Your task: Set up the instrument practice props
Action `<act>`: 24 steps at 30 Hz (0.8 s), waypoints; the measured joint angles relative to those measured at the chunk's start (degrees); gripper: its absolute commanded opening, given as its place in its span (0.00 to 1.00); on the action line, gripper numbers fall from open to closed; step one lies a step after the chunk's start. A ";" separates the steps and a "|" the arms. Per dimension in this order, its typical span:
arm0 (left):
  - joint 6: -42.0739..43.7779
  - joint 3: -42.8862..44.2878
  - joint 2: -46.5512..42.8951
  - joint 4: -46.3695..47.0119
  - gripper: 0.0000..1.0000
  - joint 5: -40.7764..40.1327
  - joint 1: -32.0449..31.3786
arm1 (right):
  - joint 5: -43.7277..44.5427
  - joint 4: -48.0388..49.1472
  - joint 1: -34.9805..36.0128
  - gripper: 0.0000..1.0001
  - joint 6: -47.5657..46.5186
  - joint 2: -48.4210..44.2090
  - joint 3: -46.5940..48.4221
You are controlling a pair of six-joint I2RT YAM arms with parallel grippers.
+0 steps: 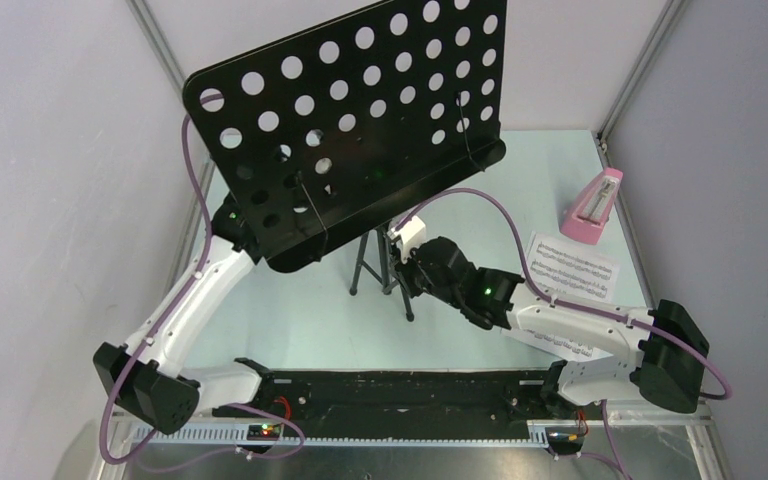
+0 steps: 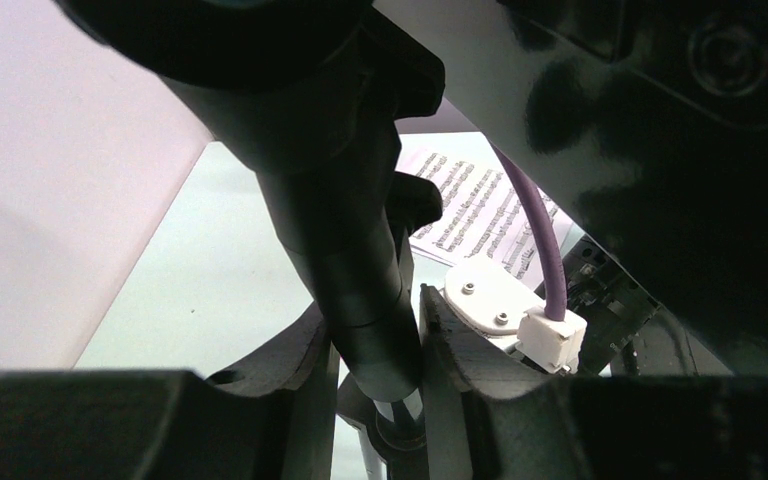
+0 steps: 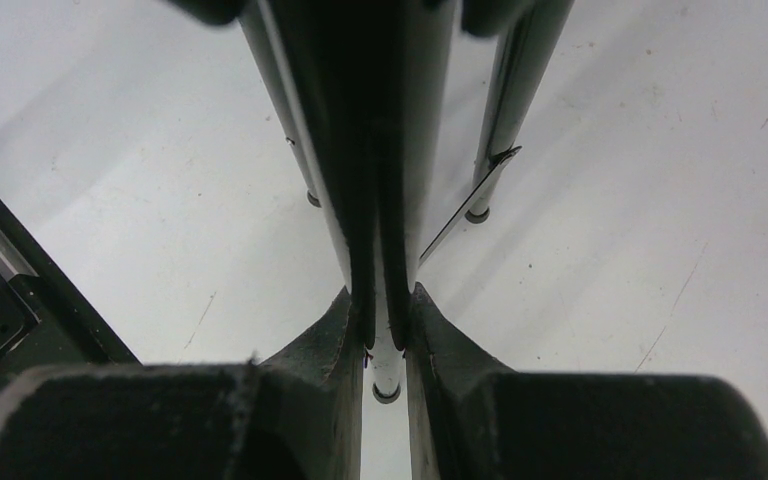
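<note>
The black music stand's hole-punched desk (image 1: 360,110) hangs tilted over the table's middle, with no page on it. Beneath it my left gripper (image 2: 375,345) is opening at the stand's thick black post (image 2: 360,260); in the top view the desk hides those fingers. My right gripper (image 3: 385,320) is shut lower down on one of the stand's spread legs, and three tripod feet (image 1: 357,288) touch the table. White sheet-music pages (image 1: 575,270) lie flat at the right, partly under my right arm. The pink metronome (image 1: 593,207) stands upright beyond them.
A black rail (image 1: 400,385) runs along the near edge between the arm bases. Pale enclosure walls close in on the left, back and right. Purple cables (image 1: 505,215) loop off both wrists near the stand. My right wrist's white camera mount (image 2: 500,315) sits close to the left jaws.
</note>
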 measured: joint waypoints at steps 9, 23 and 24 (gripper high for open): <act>1.40 -1.68 -0.52 0.24 0.65 -3.39 0.61 | 1.68 -0.59 0.09 0.00 2.05 -0.87 -0.46; 1.49 -6.45 -2.21 0.24 0.76 -5.84 1.40 | 5.75 -1.62 1.64 0.00 2.95 -0.35 0.13; 1.51 -6.84 -2.49 0.20 0.76 -6.03 1.44 | 6.32 -1.92 2.14 0.00 2.91 0.02 0.52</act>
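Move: The left fingers are closed on the music stand's upper pole. The black collar on the pole sits about 4 cm below them and 1 cm back, with no sideways offset. The perforated desk's middle is roughly 18 cm above the left hand, 5 cm forward and 2 cm left; the tripod legs centre about 27 cm below it, 3 cm back, level sideways. From the right hand, already gripping the stand lower down, the collar is some 15 cm up, 2 cm forward, level sideways. The left fingers let go of the upper pole, opening wide to about three quarters, and the hand then sinks alongside the pole some 4 cm towards the collar, easing forward and slightly left, its wrist turning about 5 degrees counter-clockwise. The right hand keeps its pinch on the lower stand, almost in place, turning roughly 5 degrees clockwise. ##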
